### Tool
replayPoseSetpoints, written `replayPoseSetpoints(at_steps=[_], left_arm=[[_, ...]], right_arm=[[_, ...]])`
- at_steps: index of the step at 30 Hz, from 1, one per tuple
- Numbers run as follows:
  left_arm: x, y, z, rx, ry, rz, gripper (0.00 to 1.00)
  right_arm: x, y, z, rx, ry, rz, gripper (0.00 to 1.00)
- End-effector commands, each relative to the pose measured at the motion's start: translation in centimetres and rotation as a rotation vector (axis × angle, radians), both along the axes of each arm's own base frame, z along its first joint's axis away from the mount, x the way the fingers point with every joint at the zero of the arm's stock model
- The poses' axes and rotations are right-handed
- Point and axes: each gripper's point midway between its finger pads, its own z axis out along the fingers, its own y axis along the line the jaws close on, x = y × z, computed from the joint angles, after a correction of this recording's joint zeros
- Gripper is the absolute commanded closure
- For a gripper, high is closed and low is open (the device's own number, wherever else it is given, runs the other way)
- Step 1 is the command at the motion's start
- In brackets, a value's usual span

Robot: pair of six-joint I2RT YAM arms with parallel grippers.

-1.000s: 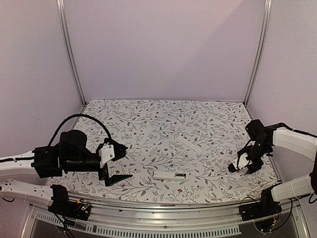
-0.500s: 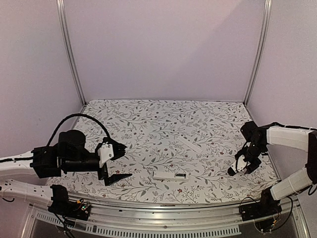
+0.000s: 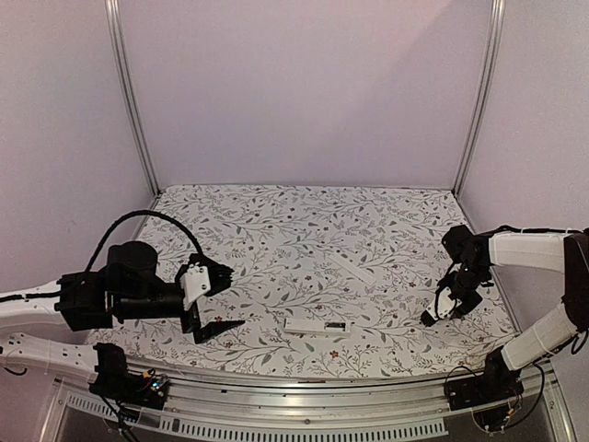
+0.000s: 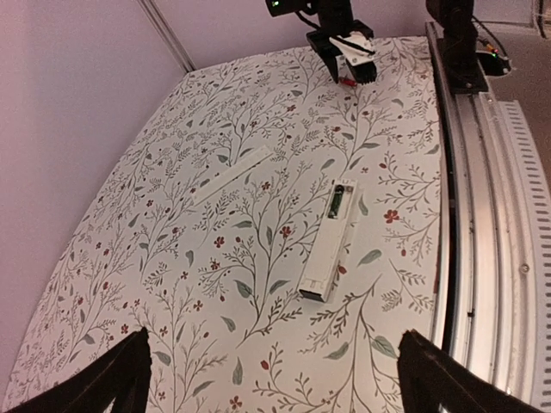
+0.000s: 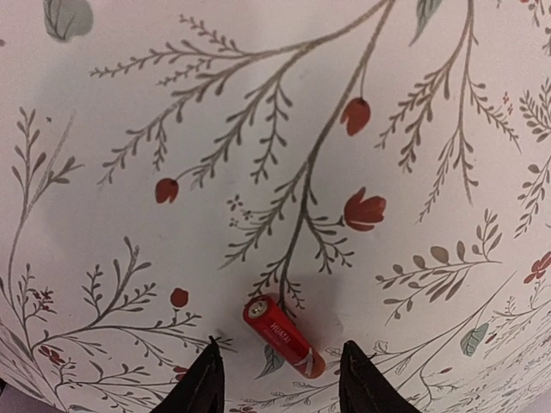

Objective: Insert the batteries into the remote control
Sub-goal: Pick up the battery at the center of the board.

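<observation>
The remote control (image 4: 330,241) is a slim white bar lying on the floral cloth near the front edge (image 3: 316,325), with a small dark patch (image 4: 339,200) toward one end. One red battery (image 5: 284,335) lies flat on the cloth at the right side. My right gripper (image 5: 282,387) (image 3: 443,311) is lowered over it, its black fingertips (image 5: 203,383) standing on either side with gaps, touching nothing. My left gripper (image 4: 275,383) (image 3: 235,299) hovers wide open left of the remote, holding nothing.
A thin flat white cover strip (image 3: 354,268) (image 4: 232,175) lies on the cloth behind the remote. The metal rail (image 4: 482,224) runs along the table's front edge. Purple walls and aluminium posts (image 3: 479,101) close in the back and sides.
The right gripper has shifted slightly left and down over the red battery, and its jaws have narrowed. The left arm has barely moved.
</observation>
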Motion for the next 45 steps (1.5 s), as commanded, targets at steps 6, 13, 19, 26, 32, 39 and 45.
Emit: replayPoseSetpoints(at_steps=[6, 13, 19, 26, 32, 39, 45], left_arm=[[-0.3, 0.0, 1.0, -0.011, -0.009, -0.003, 0.00], [-0.3, 0.0, 1.0, -0.010, -0.014, -0.003, 0.00], [-0.3, 0.1, 1.1, -0.012, -0.016, -0.001, 0.00], [-0.4, 0.2, 1.3, -0.019, -0.022, 0.000, 0.00], [-0.4, 0.2, 1.3, -0.019, -0.023, 0.001, 0.00], [-0.4, 0.1, 0.6, -0.002, -0.022, -0.003, 0.00], [-0.1, -0.1, -1.3, 0.053, -0.027, -0.002, 0.00]], right_arm=[[-0.7, 0.2, -0.8, -0.002, 0.016, 0.048, 0.59], [-1.3, 0.5, -0.9, -0.005, 0.046, 0.066, 0.68], [-0.9, 0.9, -0.9, -0.011, 0.059, 0.075, 0.73], [-1.3, 1.0, -1.1, -0.013, 0.070, 0.077, 0.83], [-1.6, 1.5, -0.8, 0.015, 0.071, 0.068, 0.94], [0.7, 5.2, 2.2, 0.217, -0.012, -0.026, 1.00], [4.0, 12.8, 10.3, 0.614, -0.089, -0.114, 1.00]])
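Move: The red battery lies on the board between the right hand's open fingers, practically under them: within a centimetre back and to the left, about 1 cm below. From that hand the remote control, one battery already in it, is about 33 cm left and 5 cm nearer the base. The white cover strip lies roughly 25 cm left and 14 cm farther out. From the idle left hand, the red battery is some 52 cm right, 8 cm ahead and 20 cm below. The right fingers, half open around the red battery and pointing straight down, close until they pinch it, while the hand creeps under a centimetre back and left, low at the board. Only then does it lift away quickly, about 6 cm left, some 4 cm up and 2 to 3 cm forward, towards the remote control's side, the fingertips swinging roughly 15 degrees to the left. ##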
